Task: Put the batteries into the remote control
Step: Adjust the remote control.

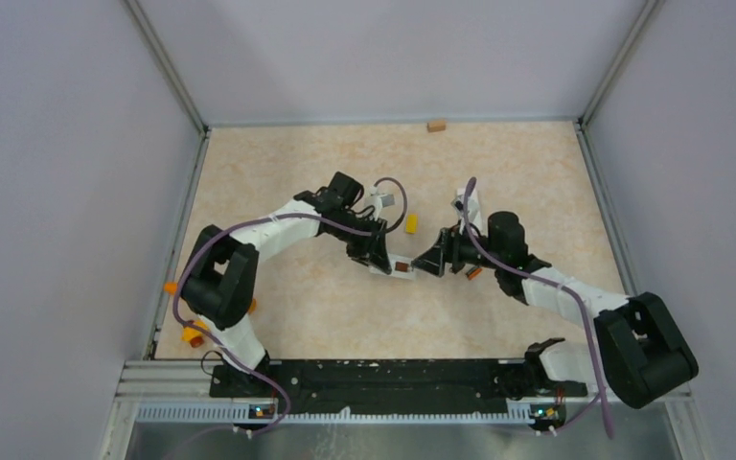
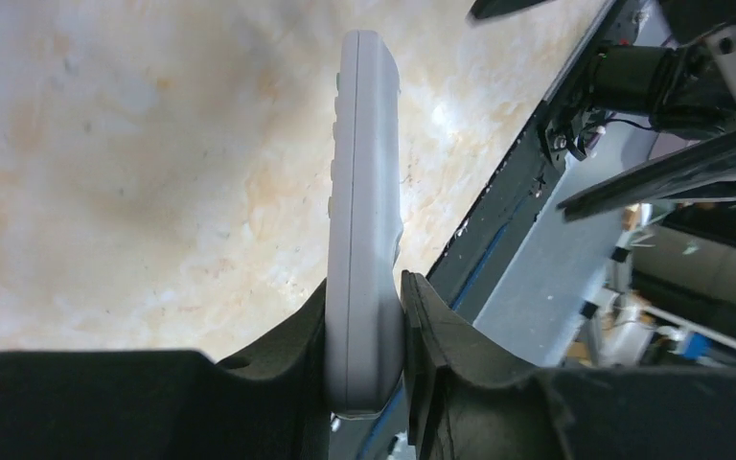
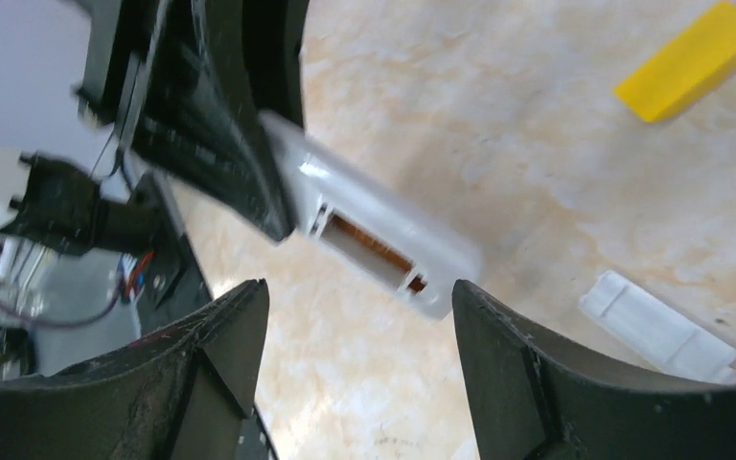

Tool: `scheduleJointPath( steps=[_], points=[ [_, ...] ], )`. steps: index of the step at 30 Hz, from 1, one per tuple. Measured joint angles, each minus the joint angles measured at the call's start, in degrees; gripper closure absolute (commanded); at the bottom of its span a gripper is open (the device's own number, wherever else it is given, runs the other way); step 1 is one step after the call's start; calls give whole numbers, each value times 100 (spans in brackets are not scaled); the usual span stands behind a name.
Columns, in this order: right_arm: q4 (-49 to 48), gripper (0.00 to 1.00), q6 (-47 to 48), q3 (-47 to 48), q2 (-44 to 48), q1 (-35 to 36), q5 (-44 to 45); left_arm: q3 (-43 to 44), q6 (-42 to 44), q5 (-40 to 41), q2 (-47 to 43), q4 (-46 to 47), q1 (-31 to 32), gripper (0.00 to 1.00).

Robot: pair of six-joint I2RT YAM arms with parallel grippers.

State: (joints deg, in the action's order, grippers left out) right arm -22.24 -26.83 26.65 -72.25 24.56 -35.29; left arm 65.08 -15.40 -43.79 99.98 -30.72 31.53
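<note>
My left gripper is shut on the slim white remote control and holds it above the table, its free end toward the right arm. The left wrist view shows the remote control edge-on, clamped between both fingers. In the right wrist view its battery recess faces the camera, with a brown battery lying inside. My right gripper stands open just short of the remote control, nothing between its fingers. Another orange-and-black battery lies on the table under the right arm.
A white cover piece lies on the table to the right of the remote. A yellow block sits behind the grippers, and a small wooden block lies at the back wall. Orange pieces sit by the left rail.
</note>
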Motion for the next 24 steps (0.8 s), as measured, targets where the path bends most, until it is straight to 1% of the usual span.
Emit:
scheduleJointPath(
  steps=[5,7,9,12,18,21,24],
  points=[
    [4,28,385,-105,586,4,-813,654,1215,-212,-326,-610,61,100],
    [-85,28,446,-105,616,17,-960,927,1794,-341,-372,-1036,116,100],
    [-111,28,474,-105,625,44,-1080,1172,2345,-302,-372,-1467,181,100],
    [-74,28,481,-105,793,61,-1130,1410,2922,-254,-372,-1956,197,100],
    [-190,28,610,-101,1556,79,-979,1735,3668,-614,-369,-2677,293,99],
    [-170,31,721,-55,1534,85,-1025,1770,3856,-734,-372,-2815,315,99],
    [-63,34,737,61,1244,181,-1187,1808,3978,-837,-372,-2927,317,94]
  ],
)
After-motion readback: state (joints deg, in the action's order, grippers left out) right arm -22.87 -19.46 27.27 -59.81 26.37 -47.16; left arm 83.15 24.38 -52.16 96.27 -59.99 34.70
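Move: The remote control, already pinched by the left fingers, has its middle about 3 cm right of the left hand and 2 cm below it, level with it fore and aft. From the open right hand that middle is about 7 cm left, straight level fore and aft, and some 2 cm lower. On the table 9 cm below the right hand, the yellow block lies about 13 cm ahead and 3 cm left, and the white battery cover about 8 cm ahead and 5 cm right. The remote control is carried up some 9 cm and back about 3 cm by the left hand, which keeps its pinch and turns clockwise about 30 degrees while its fingertips tip back towards the bases. The right hand stays wide open and keeps beside the remote's free end, first drawing back about 4 cm, then mainly rising to 8 cm in all, turning a little counter-clockwise and tipping its fingers up. No grip by the right fingers yet. ##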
